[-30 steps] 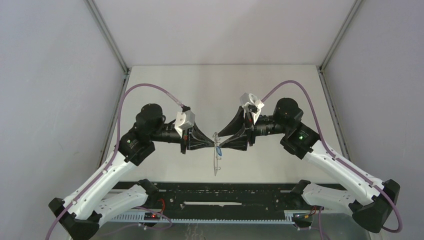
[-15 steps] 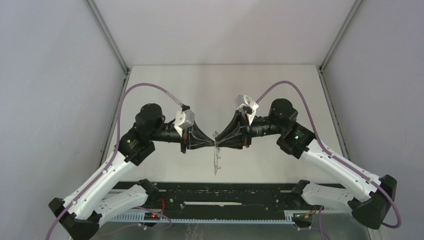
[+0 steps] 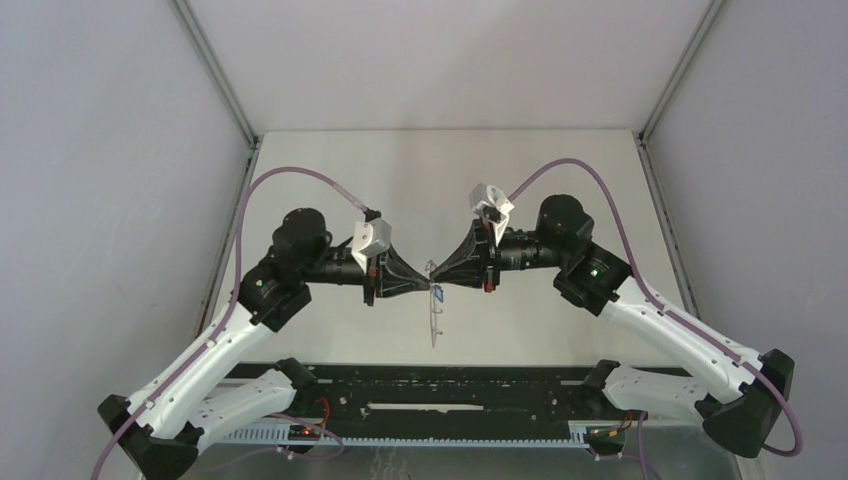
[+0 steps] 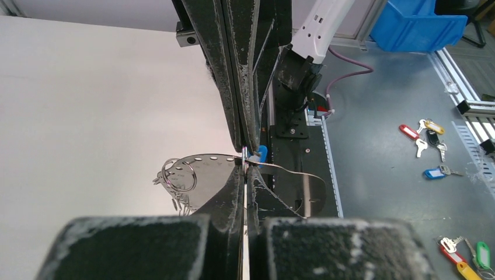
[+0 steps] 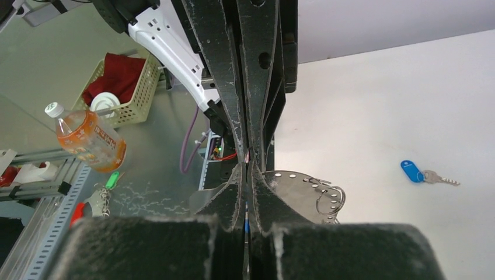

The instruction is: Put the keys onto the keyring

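Both grippers meet tip to tip above the table's middle. My left gripper point(image 3: 427, 288) point(image 4: 245, 165) is shut on the rim of the keyring point(image 4: 198, 175) point(image 5: 297, 189), a thin grey metal disc with holes along its edge. The keyring hangs edge-on below the tips in the top view point(image 3: 433, 322). A wire split ring point(image 4: 180, 175) dangles from its rim. My right gripper point(image 3: 435, 280) point(image 5: 246, 170) is shut, with one key's blue tag point(image 4: 261, 154) just outside its fingers, right at the rim. The other key, with its blue tag point(image 5: 412, 171), lies flat on the table.
The black base rail point(image 3: 430, 385) runs along the near table edge. Off the table are a blue bin point(image 4: 417, 23), coloured key bundles point(image 4: 429, 131) on the floor, a basket with red cloth point(image 5: 122, 81) and an orange bottle point(image 5: 87, 137).
My right gripper has moved left and slightly up against the left gripper's tip and gone from open to shut. The blue tag that showed below the tips still hangs there.
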Robot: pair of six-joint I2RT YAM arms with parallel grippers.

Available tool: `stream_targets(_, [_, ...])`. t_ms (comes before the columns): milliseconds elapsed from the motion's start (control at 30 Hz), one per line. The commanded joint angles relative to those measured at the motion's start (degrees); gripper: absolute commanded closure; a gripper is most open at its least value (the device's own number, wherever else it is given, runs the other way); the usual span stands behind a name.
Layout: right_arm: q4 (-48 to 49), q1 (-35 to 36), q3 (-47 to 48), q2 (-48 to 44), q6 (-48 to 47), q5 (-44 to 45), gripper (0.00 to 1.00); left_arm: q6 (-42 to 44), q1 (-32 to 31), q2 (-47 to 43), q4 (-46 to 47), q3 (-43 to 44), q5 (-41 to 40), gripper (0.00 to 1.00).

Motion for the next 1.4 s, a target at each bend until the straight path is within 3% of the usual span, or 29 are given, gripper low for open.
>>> stream_targets(0, [-8.47,0.47,4.29,0.99,-1.75,2.13,1.00,-0.09,-0.12,-0.40,1.95,-1.48,-2.98,0.97])
stream_targets(100, [-14.12,1.17,6.54,2.03,-3.37,4.00,1.00,0.16,-0.18,0.32,0.53,-0.93,-3.20,0.82])
stream_targets(300, [-22.72,3.05,9.52,3.04,-7.17,9.30,1.00,2.67,-0.12,1.23,-5.18,1.00,-1.94,0.70])
stream_targets(967, [-36.19,8.70,19.04,8.15,-14.42,16.49,1.00,7.10,-0.24,3.72,-11.43,4.56,1.98,0.79])
stream_targets(1367, [-37.93,9.18,20.71,9.04,-15.35,16.60,1.00,15.97,-0.88,3.18,-19.73,5.58,3.16,0.68])
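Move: The small ring on the metal keyring plate is right at both shut fingertips. From the left hand, the plate's middle lies about 3 cm back and 2 cm below. From the right hand, the blue tag hangs roughly 2 cm back, 1 cm right and 1 cm below, while the spare blue-tagged key lies some 5 cm ahead and 10 cm left, about 28 cm below. Left fingers open off the ring while both hands sink about 5 cm, the right keeping its pinch, tipping down 25 degrees. ##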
